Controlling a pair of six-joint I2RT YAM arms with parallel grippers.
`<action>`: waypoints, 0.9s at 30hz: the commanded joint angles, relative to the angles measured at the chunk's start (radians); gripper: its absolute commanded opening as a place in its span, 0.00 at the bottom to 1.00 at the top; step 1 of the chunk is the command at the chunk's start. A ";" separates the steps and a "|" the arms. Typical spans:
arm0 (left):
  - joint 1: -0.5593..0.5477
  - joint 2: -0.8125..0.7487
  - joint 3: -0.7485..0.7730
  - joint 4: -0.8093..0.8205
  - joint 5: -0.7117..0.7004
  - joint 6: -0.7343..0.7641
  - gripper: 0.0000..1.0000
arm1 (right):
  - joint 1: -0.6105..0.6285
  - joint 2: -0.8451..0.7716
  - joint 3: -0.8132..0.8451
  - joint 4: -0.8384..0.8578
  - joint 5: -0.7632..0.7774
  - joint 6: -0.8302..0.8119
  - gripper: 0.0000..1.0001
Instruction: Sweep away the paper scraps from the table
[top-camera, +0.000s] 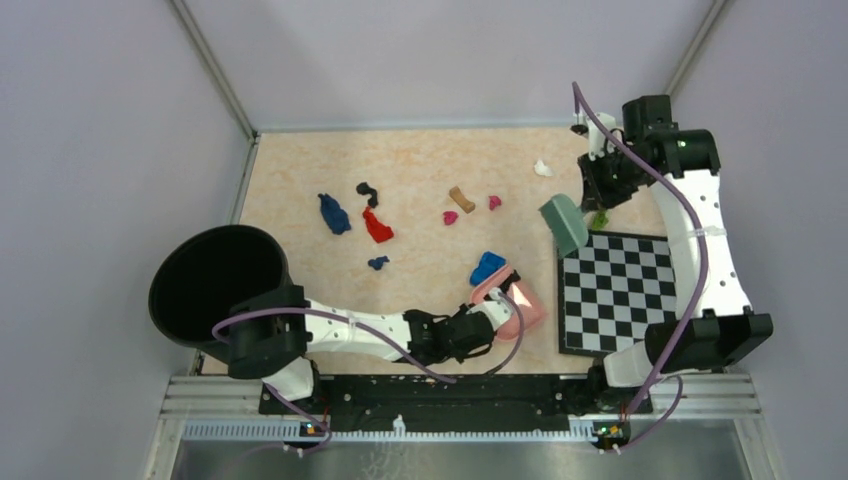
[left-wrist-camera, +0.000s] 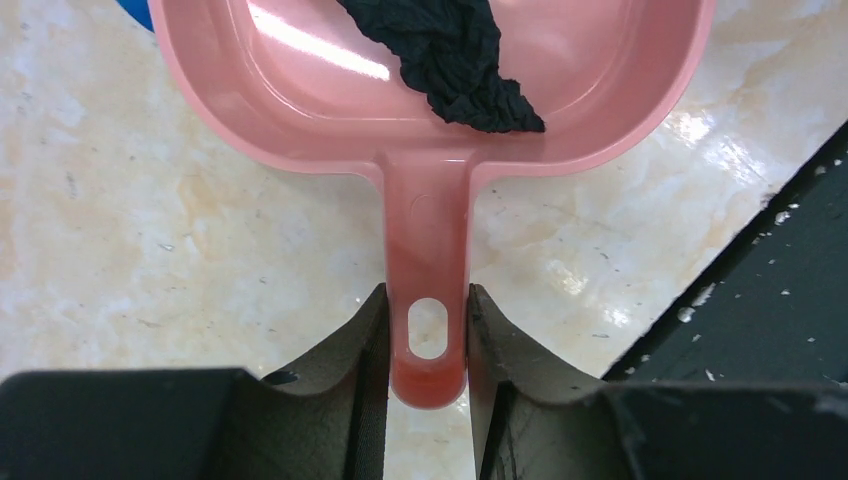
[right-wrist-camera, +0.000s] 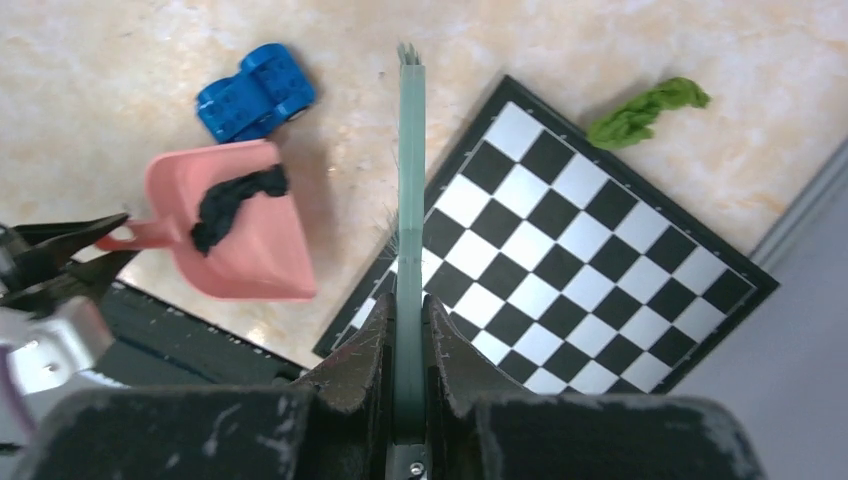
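My left gripper (left-wrist-camera: 428, 300) is shut on the handle of a pink dustpan (left-wrist-camera: 300, 90), which rests near the table's (top-camera: 420, 160) front edge. A black paper scrap (left-wrist-camera: 455, 55) lies in the pan. My right gripper (right-wrist-camera: 408, 305) is shut on a flat grey-green brush (right-wrist-camera: 409, 180), held above the far left corner of the chequered board (top-camera: 618, 292). Loose scraps lie on the table: dark blue (top-camera: 333, 214), black (top-camera: 368, 191), red (top-camera: 377, 226), brown (top-camera: 461, 199), magenta (top-camera: 450, 217), white (top-camera: 542, 168) and green (right-wrist-camera: 648, 108).
A bright blue toy (top-camera: 487, 267) sits just beside the dustpan. A round black bin (top-camera: 215, 285) stands at the table's front left corner. Grey walls and a metal frame close in the far and side edges.
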 joint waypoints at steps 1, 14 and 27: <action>-0.002 -0.069 -0.052 0.283 -0.090 0.150 0.00 | -0.042 0.086 0.061 0.046 0.114 -0.038 0.00; 0.118 0.119 0.482 -0.308 -0.014 0.285 0.00 | -0.130 0.288 0.173 0.251 0.412 -0.134 0.00; 0.357 0.287 0.757 -0.456 0.072 0.442 0.00 | -0.140 0.457 0.229 0.382 0.518 -0.179 0.00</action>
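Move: The green paper scrap lies about 12 cm ahead of the right hand, 9 cm to its right and 26 cm below. From that hand, the chessboard's middle is some 7 cm back and 13 cm right, the white scrap about 26 cm ahead and 3 cm left. From the left hand the green scrap is roughly 28 cm ahead, 30 cm right; the blue toy car is 13 cm ahead, 3 cm right, the nearer pink scrap 28 cm ahead, 5 cm left. Swing the right gripper, still gripping the green brush, forward and right about 20 cm, sinking slightly, to bring the brush round to the far right side of the green scrap; roll the wrist some 30 degrees, left side down. Meanwhile lift the left gripper's pink dustpan up and forward over the blue toy car towards the green scrap, bowing right and back on the way and keeping the handle pinched. ##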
